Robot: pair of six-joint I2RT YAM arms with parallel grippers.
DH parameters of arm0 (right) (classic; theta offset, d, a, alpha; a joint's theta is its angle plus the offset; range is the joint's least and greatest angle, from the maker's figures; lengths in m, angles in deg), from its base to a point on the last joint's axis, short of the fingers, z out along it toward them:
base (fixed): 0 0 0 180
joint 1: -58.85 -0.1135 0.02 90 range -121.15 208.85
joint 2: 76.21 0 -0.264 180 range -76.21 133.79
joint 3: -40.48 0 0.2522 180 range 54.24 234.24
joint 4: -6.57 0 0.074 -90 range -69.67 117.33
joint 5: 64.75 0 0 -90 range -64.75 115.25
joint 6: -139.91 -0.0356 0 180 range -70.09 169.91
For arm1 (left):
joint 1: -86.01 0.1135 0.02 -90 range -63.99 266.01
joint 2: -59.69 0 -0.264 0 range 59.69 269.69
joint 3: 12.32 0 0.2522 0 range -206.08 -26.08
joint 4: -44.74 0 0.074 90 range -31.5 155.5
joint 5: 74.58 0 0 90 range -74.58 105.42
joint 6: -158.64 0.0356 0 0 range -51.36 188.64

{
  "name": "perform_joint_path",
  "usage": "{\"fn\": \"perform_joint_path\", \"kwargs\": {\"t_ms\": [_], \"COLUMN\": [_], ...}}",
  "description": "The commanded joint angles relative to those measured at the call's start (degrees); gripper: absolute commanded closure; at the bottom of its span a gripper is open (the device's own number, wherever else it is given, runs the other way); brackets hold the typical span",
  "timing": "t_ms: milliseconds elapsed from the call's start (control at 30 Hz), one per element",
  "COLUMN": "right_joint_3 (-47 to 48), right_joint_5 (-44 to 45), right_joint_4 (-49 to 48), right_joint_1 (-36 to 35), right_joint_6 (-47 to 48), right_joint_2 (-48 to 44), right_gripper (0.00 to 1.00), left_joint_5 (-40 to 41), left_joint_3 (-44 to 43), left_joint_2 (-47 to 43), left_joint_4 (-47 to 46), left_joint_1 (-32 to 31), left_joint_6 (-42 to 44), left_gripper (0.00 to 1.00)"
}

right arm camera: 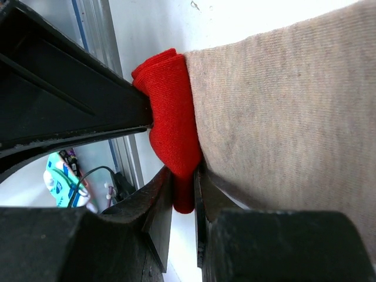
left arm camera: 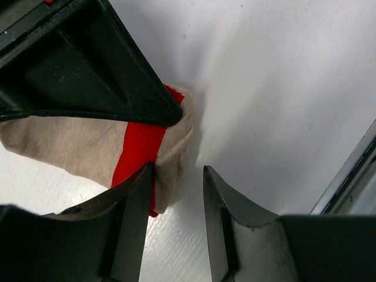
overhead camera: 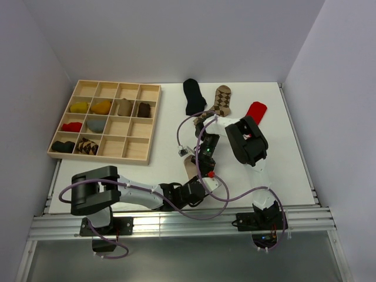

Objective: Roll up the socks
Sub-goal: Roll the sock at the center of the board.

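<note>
A tan sock [overhead camera: 190,166] with a red toe [right arm camera: 170,106] lies on the white table near the front edge. My right gripper [right arm camera: 183,176] is shut on that red toe, and the tan body [right arm camera: 282,106] spreads away to the right. My left gripper [left arm camera: 178,170] stands open right beside it. The sock's folded edge [left arm camera: 176,135] touches its left finger [left arm camera: 135,223] and lies between the jaws. At the back of the table lie a black sock [overhead camera: 194,96], a brown argyle sock [overhead camera: 222,100] and a red sock [overhead camera: 255,111].
A pale wooden grid tray [overhead camera: 136,147] at the back left holds several rolled socks in its left compartments. The table's metal front rail [left arm camera: 352,170] runs close to the left gripper. Both arms meet and cross near the table's front middle.
</note>
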Motion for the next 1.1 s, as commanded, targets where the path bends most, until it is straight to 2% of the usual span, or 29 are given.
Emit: {"fn": "perform_joint_path", "kwargs": {"t_ms": [0,133,267,333,567,767,900,1000,1067], "right_joint_3": [0.77,0.16,-1.16,-2.04,-2.92,-7.31,-10.48,-11.36,-13.11], "right_joint_5": [2.08,2.17,2.08,2.52,0.51,-1.34,-1.43,-1.34,-1.78], "right_joint_4": [1.88,1.44,1.00,-0.22,-3.56,-16.56,-25.86,-28.69,-30.72], "right_joint_1": [0.00,0.00,0.00,0.00,1.14,6.32,11.50,16.78,19.33], "right_joint_6": [1.11,1.37,2.24,2.16,-0.37,-9.77,-16.11,-18.66,-19.02], "right_joint_2": [1.13,0.78,-0.62,-2.03,-5.72,-16.35,-24.51,-27.96,-31.37], "right_gripper": [0.83,0.82,0.76,0.73,0.62,0.45,0.41,0.41,0.41], "left_joint_5": [-0.16,-0.94,-3.76,-5.08,-16.57,-29.50,-38.55,-41.55,-46.30], "left_joint_3": [-0.59,-0.76,-0.85,-0.50,-0.59,-0.24,-0.67,-1.29,-1.64], "left_joint_2": [2.38,4.40,5.81,5.73,6.08,5.29,4.93,4.93,5.20], "left_joint_4": [-1.23,-0.79,0.27,0.97,3.95,5.45,7.47,9.23,9.76], "left_joint_1": [-0.14,0.20,2.57,4.16,7.76,12.42,17.15,19.79,21.21], "left_joint_6": [0.16,-1.15,-3.00,-3.96,-7.22,-11.44,-16.52,-20.73,-22.59], "left_gripper": [0.56,0.62,0.76,0.79,0.94,0.98,0.99,1.00,1.00]}}
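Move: The red folded end of the beige sock lies about 2 cm ahead, 1 cm right and 1 cm below the left hand's open fingers. From the right hand, which already pinches it, its middle is about 2 cm back and 1 cm left. The beige sock's far end is roughly 10 cm ahead and 5 cm left of the left hand. From the right hand the argyle sock lies some 26 cm ahead, level sideways, and the red sock about 25 cm ahead and 16 cm right. The left hand edges forward about 2 cm and slightly right along the beige sock's red fold, closing from half open to pinch it, then turns its wrist some 35 degrees so the fingertips tip down and back. The right hand first holds still, then opens, lets go of the fold and pulls clear of the beige sock, forward about 10 cm, up 7 cm and a little right, towards the argyle sock. ##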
